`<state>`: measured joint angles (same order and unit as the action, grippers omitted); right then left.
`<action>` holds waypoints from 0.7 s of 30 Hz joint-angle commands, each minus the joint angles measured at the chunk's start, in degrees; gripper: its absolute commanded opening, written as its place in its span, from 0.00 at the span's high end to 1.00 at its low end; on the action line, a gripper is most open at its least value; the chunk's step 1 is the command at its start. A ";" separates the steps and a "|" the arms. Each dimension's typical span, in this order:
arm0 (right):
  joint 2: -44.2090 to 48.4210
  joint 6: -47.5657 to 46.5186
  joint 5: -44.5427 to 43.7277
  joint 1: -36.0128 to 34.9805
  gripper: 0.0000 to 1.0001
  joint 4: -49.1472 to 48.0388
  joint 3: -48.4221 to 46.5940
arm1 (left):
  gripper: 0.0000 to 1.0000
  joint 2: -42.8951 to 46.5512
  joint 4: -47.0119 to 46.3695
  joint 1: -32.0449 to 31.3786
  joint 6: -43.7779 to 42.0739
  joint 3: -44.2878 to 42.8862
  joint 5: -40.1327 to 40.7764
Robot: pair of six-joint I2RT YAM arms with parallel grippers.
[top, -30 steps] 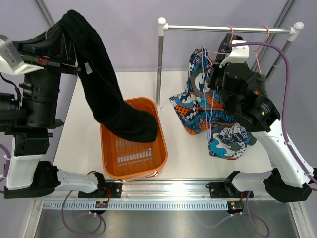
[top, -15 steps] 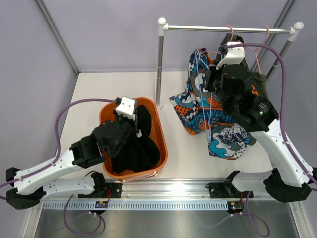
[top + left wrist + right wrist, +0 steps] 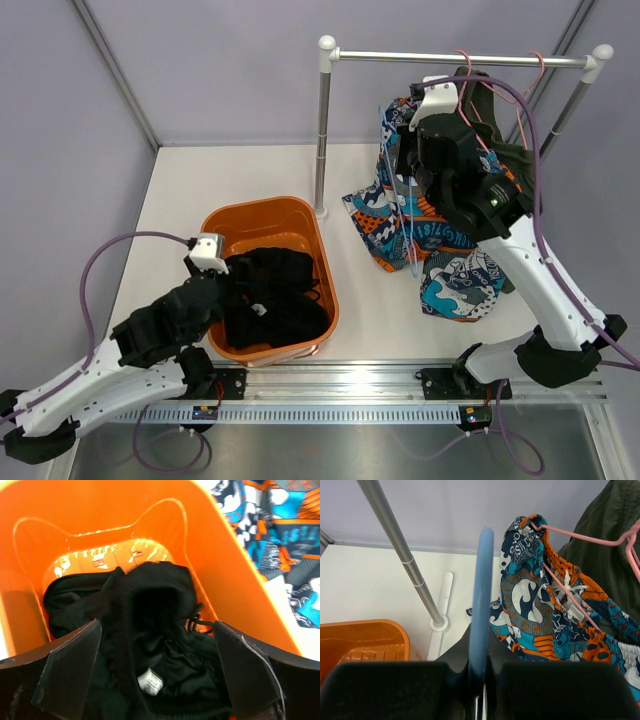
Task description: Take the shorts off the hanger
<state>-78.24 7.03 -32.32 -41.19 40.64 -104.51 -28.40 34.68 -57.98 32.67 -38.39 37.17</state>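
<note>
Black shorts (image 3: 277, 305) lie crumpled in the orange basket (image 3: 312, 225). My left gripper (image 3: 240, 283) is open just above them. In the left wrist view the black shorts (image 3: 150, 610) fill the space between its spread fingers (image 3: 70, 655), with nothing gripped by the left gripper (image 3: 157, 645). My right gripper (image 3: 404, 187) is shut on a bare blue hanger (image 3: 480, 595) and holds it up in front of the rail (image 3: 450, 58). Patterned blue-orange shorts (image 3: 535, 610) hang on a pink hanger (image 3: 570, 597) beside it.
A dark green garment (image 3: 612, 535) hangs at the right end of the rail. The rail's steel post (image 3: 322, 130) stands just behind the basket. Part of the patterned cloth (image 3: 455, 285) lies on the white table, right of the basket.
My left arm came down from high at the left, lowered the black shorts into the basket and let them go. My right gripper moved up and left with the blue hanger.
</note>
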 commanded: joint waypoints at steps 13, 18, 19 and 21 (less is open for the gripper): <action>-10.26 -9.93 28.17 14.02 1.00 0.23 -16.60 | 0.01 0.19 8.47 0.06 -6.65 -13.02 -9.56; -14.65 -10.02 31.79 15.52 1.00 0.31 -21.68 | 0.01 1.15 12.16 0.14 -7.35 -12.68 -9.13; -16.49 -10.36 32.05 15.70 1.00 1.10 -22.66 | 0.01 1.68 12.69 0.14 -7.35 -12.41 -8.35; -18.26 -10.72 34.33 15.96 1.00 1.37 -25.38 | 0.01 2.47 13.48 0.06 -7.35 -11.54 -7.90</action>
<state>-94.02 -1.41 -3.38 -25.74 41.98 -125.05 -27.62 46.87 -57.98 26.48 -50.87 29.54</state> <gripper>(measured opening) 0.099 0.987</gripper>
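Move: The hanging rail crosses in front of the right gripper, which already holds the empty blue hanger: about 14 cm ahead, some 5 cm higher. The rail's left post top is 14 cm ahead, 13 cm left and 5 cm up; the patterned shorts are roughly 9 cm ahead, 6 cm right and 15 cm down. From the open left gripper, the black shorts lie about 5 cm ahead, 8 cm right and 14 cm below, in the orange bin. Carry the blue hanger forward about 8 cm towards the rail with the right gripper, keeping it pinched, rising a little on the way and turning the wrist some 15 degrees counter-clockwise. Meanwhile lift the open left gripper away from the black shorts, then let it sink slightly and ease back, turning a little clockwise. ##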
